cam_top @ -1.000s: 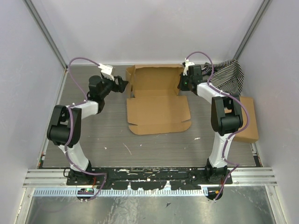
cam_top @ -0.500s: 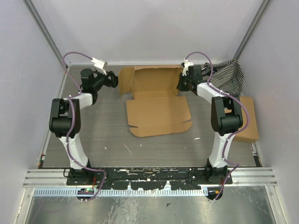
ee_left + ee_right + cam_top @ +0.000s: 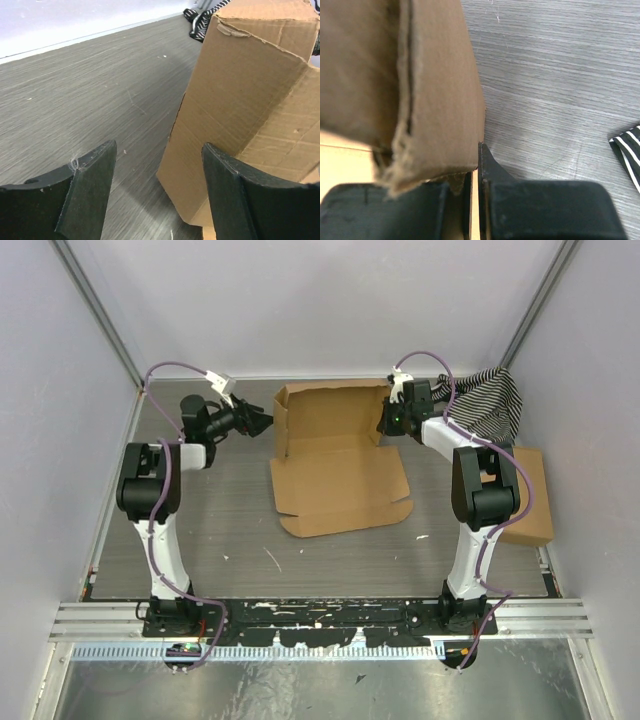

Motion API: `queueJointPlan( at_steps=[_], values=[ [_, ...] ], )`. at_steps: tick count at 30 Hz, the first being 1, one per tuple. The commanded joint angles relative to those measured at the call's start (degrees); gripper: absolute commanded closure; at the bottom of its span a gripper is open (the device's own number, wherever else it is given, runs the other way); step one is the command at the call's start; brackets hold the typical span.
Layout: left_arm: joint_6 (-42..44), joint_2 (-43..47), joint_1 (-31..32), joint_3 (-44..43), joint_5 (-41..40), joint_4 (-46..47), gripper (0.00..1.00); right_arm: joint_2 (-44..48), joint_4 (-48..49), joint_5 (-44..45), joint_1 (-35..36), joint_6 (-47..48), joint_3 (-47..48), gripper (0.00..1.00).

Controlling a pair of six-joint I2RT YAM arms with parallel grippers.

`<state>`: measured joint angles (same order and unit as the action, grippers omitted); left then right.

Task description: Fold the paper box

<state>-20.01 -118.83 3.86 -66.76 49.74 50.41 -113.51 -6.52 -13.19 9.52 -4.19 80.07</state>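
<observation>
The paper box (image 3: 340, 465) is a brown cardboard sheet lying mid-table, its front panel flat and its back and side flaps raised. My left gripper (image 3: 262, 423) stands open just left of the upright left flap (image 3: 283, 418). In the left wrist view that flap (image 3: 235, 100) rises ahead of the open left gripper (image 3: 157, 192), its lower corner between the two dark fingers (image 3: 92, 185), apart from both. My right gripper (image 3: 386, 421) is shut on the box's right side wall. The right wrist view shows that gripper (image 3: 476, 195) pinching the thin cardboard edge (image 3: 435, 90).
A black-and-white striped cloth (image 3: 490, 400) lies bunched in the back right corner, also at the right wrist view's edge (image 3: 627, 150). A larger brown cardboard box (image 3: 532, 495) sits against the right wall. Pale walls close in the grey table (image 3: 220, 510) on three sides.
The left arm swung back and left, then came toward the box again. The box's left flap leaned outward midway and now stands more upright. The right arm has held still.
</observation>
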Motion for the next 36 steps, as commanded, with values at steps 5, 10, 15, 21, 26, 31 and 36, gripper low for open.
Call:
queueJointPlan(
  at_steps=[5, 10, 15, 21, 26, 31, 36],
  values=[
    [-3.6, 0.4, 3.4, -0.4, 0.7, 6.6, 0.26, 0.7, 0.2, -1.8, 0.3, -0.2, 1.5, 0.94],
    [-2.0, 2.5, 4.6, 2.3, -3.6, 5.1, 0.31, 0.6, -0.1, 0.1, 0.6, -0.9, 1.3, 0.94],
    [4.1, 7.2, 5.8, 6.6, -10.3, 0.7, 0.31, 1.5, 0.5, 2.9, 0.8, -1.8, 0.4, 0.94],
    [8.6, 12.6, 8.1, 10.0, -17.4, -4.2, 0.29, 2.1, 0.9, 4.6, 0.7, -2.4, -0.1, 0.94],
    [8.6, 13.2, 8.6, 11.5, -18.6, -2.7, 0.28, 2.1, 1.2, 4.3, 1.1, -2.5, -0.3, 0.94],
    [8.3, 12.8, 9.8, 11.6, -18.6, -1.7, 0.28, 1.8, 1.2, 4.4, 1.5, -2.6, -0.2, 0.94],
    [9.1, 10.9, 10.1, 10.2, -20.0, -1.8, 0.26, 2.4, 1.7, 4.2, 2.1, -2.1, -0.9, 0.94]
  ],
)
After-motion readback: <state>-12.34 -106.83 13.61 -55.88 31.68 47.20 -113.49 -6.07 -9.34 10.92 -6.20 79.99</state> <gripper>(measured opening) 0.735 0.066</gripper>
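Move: Right beside the wide-open left hand stands the paper box's left side flap, about 4 cm to its right, level ahead and roughly at hand height. The back wall's middle is some 16 cm right and 6 cm farther out; the flat front panel's middle lies about 17 cm right, 15 cm back and 10 cm lower. The right hand already pinches the right wall, with that left flap roughly 20 cm to its left. Swinging right and slightly back, then backing off towards the base with a small rise, the left hand works around the near side of the left flap, about 4 cm right and 3.5 cm back in all. Its fingers stay wide open, the near one coming to bear against the flap's outer face, while the right hand stays put and keeps its pinch on the right wall. ##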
